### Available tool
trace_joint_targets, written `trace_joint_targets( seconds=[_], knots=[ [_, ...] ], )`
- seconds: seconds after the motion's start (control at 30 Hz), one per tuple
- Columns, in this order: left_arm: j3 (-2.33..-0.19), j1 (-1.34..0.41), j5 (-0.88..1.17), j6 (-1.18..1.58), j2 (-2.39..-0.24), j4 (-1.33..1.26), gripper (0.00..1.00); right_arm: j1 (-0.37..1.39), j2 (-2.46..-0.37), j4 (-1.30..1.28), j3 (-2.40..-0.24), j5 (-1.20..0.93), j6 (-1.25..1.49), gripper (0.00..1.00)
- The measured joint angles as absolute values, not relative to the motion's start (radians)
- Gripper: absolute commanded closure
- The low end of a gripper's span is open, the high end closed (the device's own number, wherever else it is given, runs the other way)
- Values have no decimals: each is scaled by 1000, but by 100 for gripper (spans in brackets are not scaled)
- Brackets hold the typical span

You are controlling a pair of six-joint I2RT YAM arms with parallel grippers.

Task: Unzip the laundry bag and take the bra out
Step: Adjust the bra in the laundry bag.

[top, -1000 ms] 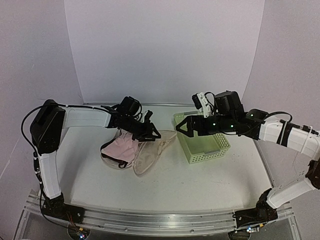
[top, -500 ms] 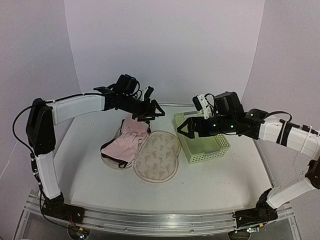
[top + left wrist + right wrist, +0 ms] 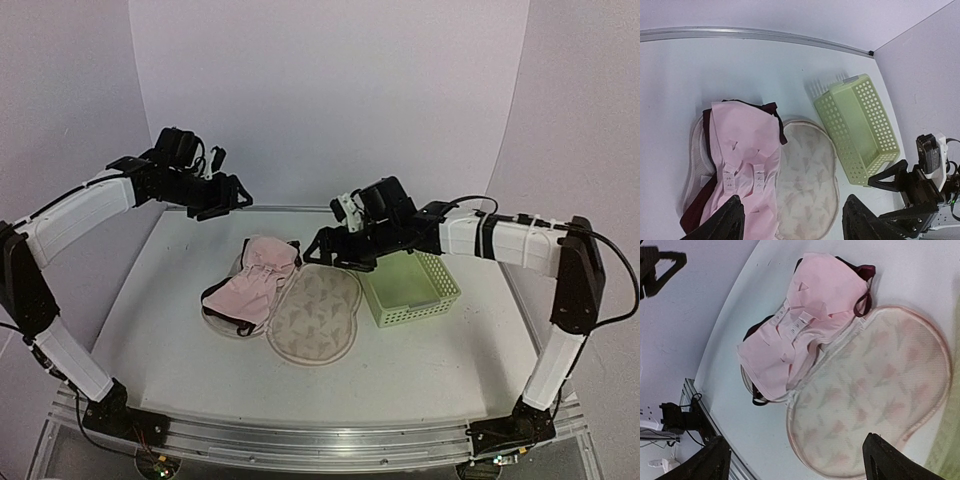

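Note:
The laundry bag lies unzipped and spread flat on the table. Its leaf-printed half [image 3: 318,315] [image 3: 807,170] [image 3: 880,400] faces up on the right. On the left half rests the bra [image 3: 250,290] [image 3: 742,150] [image 3: 805,315], pale pink side up with maroon edges and dark straps showing. High above the table's back left, my left gripper [image 3: 228,200] [image 3: 792,210] is open and holds nothing. My right gripper [image 3: 325,250] [image 3: 795,450] hovers open over the bag's back edge, touching nothing.
A pale green mesh basket [image 3: 415,290] [image 3: 860,125] stands right of the bag, close to its edge. The white backdrop walls enclose the back and both sides. A metal rail runs along the near edge.
My left gripper let go of the bag's flap, opened, and rose away to the back left. The flap now lies flat and open. My right gripper moved left from the basket to over the bag.

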State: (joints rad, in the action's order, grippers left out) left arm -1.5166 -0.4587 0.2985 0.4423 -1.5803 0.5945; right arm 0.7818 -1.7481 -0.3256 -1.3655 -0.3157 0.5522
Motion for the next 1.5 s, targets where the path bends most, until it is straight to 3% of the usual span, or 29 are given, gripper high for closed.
trace_joint_targets(
  seconds=[0.3,0.67,1.5],
  knots=[
    [-1408,-463,168,415,-1419,669,30,828,-2031,-289,-1619,-384,752,24],
    [-1356,-463,105,394,-1260,711,30,843,-2181,-204,-1655,-377,970,38],
    [-1291,-463,105,393,-1180,744,30,843,-2400,-109,-1843,-299,1150,46]
  ],
)
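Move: The bra lies on the open bag about 17 cm to the right hand's left, some 6 cm ahead and 16 cm below. The bag lid is spread flat almost directly under that hand, about 18 cm down and 1 cm to its left. The green basket stands roughly 23 cm to the hand's right, 7 cm ahead and 14 cm lower. From the left hand, the bra is nearly straight below, some 26 cm down and 2 cm left. The bra's right edge, near its middle, is what the right hand closes in on: quickly left over the lid, then down, working forward later, about 12 cm left, 12 down and 7 forward. It rolls some 30 degrees about its finger line, clockwise seen from behind the hand, while its wide-open fingers narrow to about half. The empty left hand backs off and leftward about 10 cm, fingers still open. ##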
